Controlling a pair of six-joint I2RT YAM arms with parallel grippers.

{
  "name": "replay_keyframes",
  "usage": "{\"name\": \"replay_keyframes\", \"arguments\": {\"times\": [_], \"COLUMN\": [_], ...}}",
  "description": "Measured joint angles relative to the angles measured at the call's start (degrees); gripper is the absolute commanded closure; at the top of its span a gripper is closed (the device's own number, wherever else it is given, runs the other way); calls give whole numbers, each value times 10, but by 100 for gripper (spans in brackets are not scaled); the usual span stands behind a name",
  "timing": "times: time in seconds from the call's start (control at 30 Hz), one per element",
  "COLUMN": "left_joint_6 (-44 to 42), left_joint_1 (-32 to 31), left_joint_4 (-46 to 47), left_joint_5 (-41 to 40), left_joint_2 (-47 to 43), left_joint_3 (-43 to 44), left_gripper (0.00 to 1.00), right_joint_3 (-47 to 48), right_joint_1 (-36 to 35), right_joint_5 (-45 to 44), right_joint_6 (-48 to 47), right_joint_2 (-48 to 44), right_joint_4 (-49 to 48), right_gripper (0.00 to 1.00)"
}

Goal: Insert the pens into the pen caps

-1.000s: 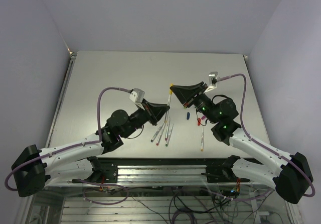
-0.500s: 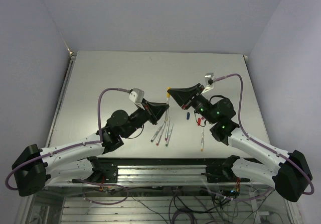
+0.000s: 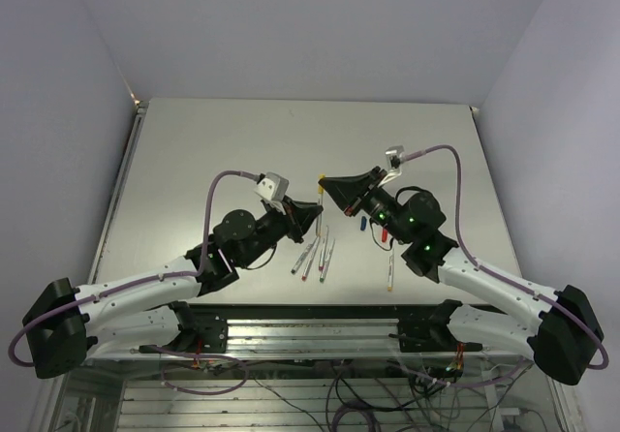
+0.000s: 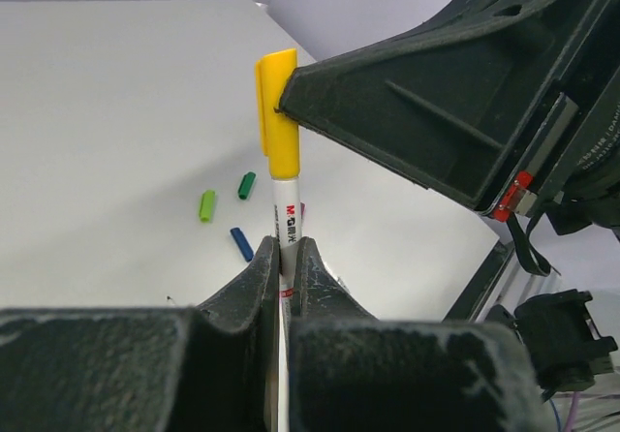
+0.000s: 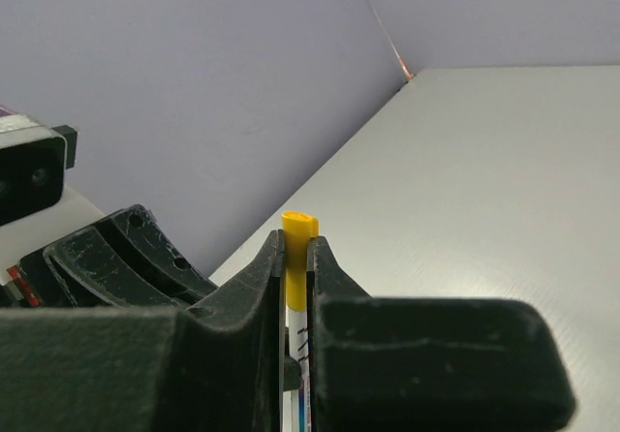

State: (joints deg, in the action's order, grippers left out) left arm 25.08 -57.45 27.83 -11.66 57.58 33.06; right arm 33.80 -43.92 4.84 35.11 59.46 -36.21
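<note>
A white pen (image 4: 288,221) stands upright in my left gripper (image 4: 287,248), which is shut on its barrel. A yellow pen cap (image 4: 279,112) sits on the pen's top end. My right gripper (image 5: 295,248) is shut on that yellow cap (image 5: 298,231), with the pen (image 5: 297,330) running down between its fingers. In the top view the two grippers meet tip to tip over the middle of the table, left gripper (image 3: 317,203) below right gripper (image 3: 324,181), and the cap (image 3: 321,176) shows between them.
Loose caps lie on the table: light green (image 4: 206,205), dark green (image 4: 247,185), blue (image 4: 241,244). The top view shows several pens (image 3: 312,255) lying together near the front edge, and one pen (image 3: 390,269) apart to the right.
The right gripper has moved left and slightly down with the yellow cap. It has come closer to the left gripper, so the gap between the two grippers is shorter.
</note>
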Motion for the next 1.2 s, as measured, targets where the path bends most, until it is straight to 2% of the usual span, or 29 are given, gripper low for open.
{"name": "replay_keyframes", "arguments": {"times": [0.47, 0.67, 0.8, 0.9, 1.0, 1.07, 1.2], "left_joint_6": [-43, -43, -34, -24, -18, -15, -14], "left_joint_1": [-2, -1, 3, 6, 7, 7, 7], "left_joint_4": [-67, -80, -80, -76, -72, -76, -102], "left_joint_5": [-32, -38, -47, -51, -56, -61, -80], "left_joint_2": [2, 2, 1, -3, -8, -9, -4], "left_joint_3": [12, 13, 13, 10, 0, -12, -26], "left_gripper": [93, 93, 93, 93, 93, 93, 93], "right_joint_3": [1, 31, 85, 129, 164, 182, 201], "right_joint_1": [-47, -55, -63, -70, -77, -79, -79], "right_joint_5": [-77, -94, -115, -132, -147, -157, -186], "right_joint_6": [-20, -27, -44, -59, -75, -85, -104], "right_joint_2": [25, 37, 55, 66, 67, 65, 42], "right_joint_4": [16, 61, 125, 178, 216, 225, 233], "right_gripper": [100, 100, 90, 77, 69, 61, 39]}}
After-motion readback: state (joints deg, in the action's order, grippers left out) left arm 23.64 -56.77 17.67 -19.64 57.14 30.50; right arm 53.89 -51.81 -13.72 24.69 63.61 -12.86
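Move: The left gripper holds the white pen upright, with the yellow cap straight above it by some 5 cm. The right gripper is closed on that cap, the held pen's middle about 8 cm straight below it. From the left gripper, the loose pens lie roughly 5 cm ahead, 1 cm left and 19 cm down; the blue cap lies some 15 cm ahead, 14 cm right and just as low. Keep both grips and carry the capped pen down some 2.5 cm, drifting a little left with both hands together. Then open the right gripper about halfway to release the yellow cap, lifting it roughly 7 cm clear with a slight forward shift, while the left gripper keeps the pen and takes it down again and leftward, tilting a little, away from the right fingers. ##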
